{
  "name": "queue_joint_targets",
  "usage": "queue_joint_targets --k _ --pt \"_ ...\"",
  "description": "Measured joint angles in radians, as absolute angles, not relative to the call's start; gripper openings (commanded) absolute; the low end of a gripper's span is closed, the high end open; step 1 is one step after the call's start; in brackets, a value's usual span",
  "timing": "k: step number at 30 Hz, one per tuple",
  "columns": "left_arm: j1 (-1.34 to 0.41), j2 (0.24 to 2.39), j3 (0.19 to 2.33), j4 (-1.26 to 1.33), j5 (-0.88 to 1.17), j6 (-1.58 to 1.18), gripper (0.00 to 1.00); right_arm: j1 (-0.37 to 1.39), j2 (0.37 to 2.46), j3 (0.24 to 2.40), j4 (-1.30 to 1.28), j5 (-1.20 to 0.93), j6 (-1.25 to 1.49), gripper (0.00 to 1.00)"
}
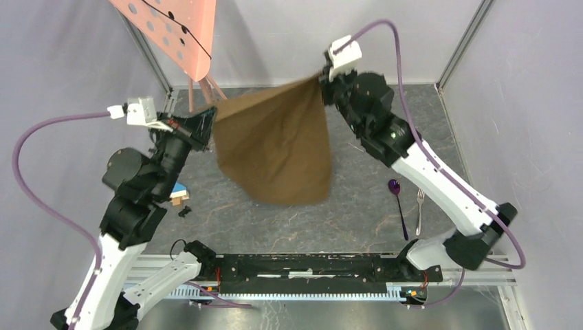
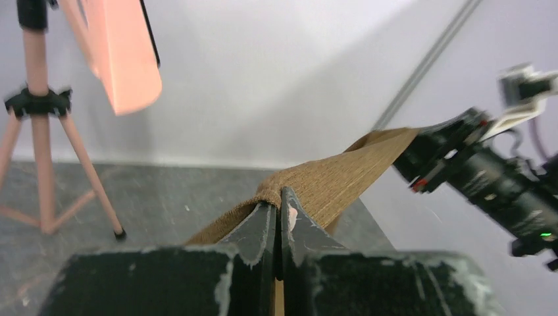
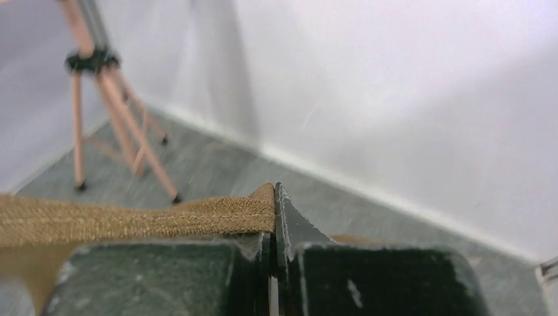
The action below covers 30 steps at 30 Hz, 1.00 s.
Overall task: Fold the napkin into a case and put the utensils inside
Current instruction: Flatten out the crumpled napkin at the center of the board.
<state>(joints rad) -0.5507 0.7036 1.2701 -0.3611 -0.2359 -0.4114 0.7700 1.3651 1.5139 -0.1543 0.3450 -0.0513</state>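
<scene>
The tan-brown napkin (image 1: 275,144) hangs in the air between both arms, its lower edge drooping toward the table. My left gripper (image 1: 210,117) is shut on its left corner; in the left wrist view the cloth (image 2: 329,178) wraps over the closed fingertips of that gripper (image 2: 281,197). My right gripper (image 1: 323,77) is shut on the upper right corner, where the hem (image 3: 164,217) is pinched at the tips of this gripper (image 3: 274,197). The utensils lie on the table at right: a purple spoon (image 1: 399,206) and a silvery fork (image 1: 419,210).
A pink tripod (image 1: 199,93) with a perforated pink board (image 1: 172,31) stands at the back left. A small blue-and-wood block (image 1: 179,192) and a tiny black part (image 1: 184,212) lie by the left arm. Walls enclose the table on three sides.
</scene>
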Motion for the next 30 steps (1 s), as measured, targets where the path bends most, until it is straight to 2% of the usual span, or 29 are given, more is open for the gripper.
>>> queue_joint_targets --k 6,7,9,12,15,18,20,25,30 --pt "-0.551 0.891 1.322 -0.161 -0.25 -0.261 0.02 0.712 1.632 2.02 -0.219 0.426 -0.184 0.0" --pt "-0.551 0.918 1.336 -0.145 -0.237 -0.244 0.02 0.708 1.656 2.075 -0.22 0.435 -0.205 0.0" --pt "-0.551 0.946 1.346 -0.125 -0.219 -0.217 0.02 0.705 1.631 2.054 -0.209 0.45 -0.232 0.0" --pt "-0.552 0.922 1.305 -0.093 -0.192 -0.192 0.02 0.705 1.457 1.771 -0.15 0.45 -0.238 0.0" --pt "-0.553 0.832 1.178 -0.05 -0.154 -0.19 0.02 0.71 1.19 1.324 -0.075 0.411 -0.208 0.0" --pt "-0.563 0.759 1.05 -0.053 -0.099 -0.205 0.02 0.723 1.0 0.972 -0.038 0.337 -0.145 0.0" --pt "-0.566 0.723 0.965 -0.075 -0.08 -0.245 0.02 0.725 0.934 0.82 -0.032 0.282 -0.093 0.0" --pt "-0.565 0.55 0.684 -0.196 -0.077 -0.406 0.02 0.72 0.878 0.494 0.044 0.049 0.11 0.0" --pt "-0.566 0.381 0.54 -0.347 -0.088 -0.564 0.02 0.721 1.016 0.323 0.166 -0.24 0.287 0.02"
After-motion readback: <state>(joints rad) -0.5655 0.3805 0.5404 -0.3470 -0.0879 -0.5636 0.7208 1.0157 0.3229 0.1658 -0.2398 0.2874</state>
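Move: Each hand holds a bunch of the napkin's edge, with the cloth hanging slack between them. The board's center, where the napkin is to be laid, is roughly 24 cm right and 14 cm ahead of the left hand, 43 cm below; from the right hand it is some 9 cm left, 2 cm ahead and 38 cm below. The tripod's nearest foot lies 27 cm ahead and 5 cm right of the left hand. The spoon lies 13 cm back and 20 cm right of the right hand. Both arms flick the napkin out, their fingers shut on its edge: they first swing forward about 5 cm and up, the right hand rising some 12 cm and the left barely 3. They then whip down and back towards the board, the right dropping some 47 cm from its peak while drawing back over 20 cm, the left sinking about 28 cm and coming back 8, and both wrists tip downward as they sink, the right's the more. ##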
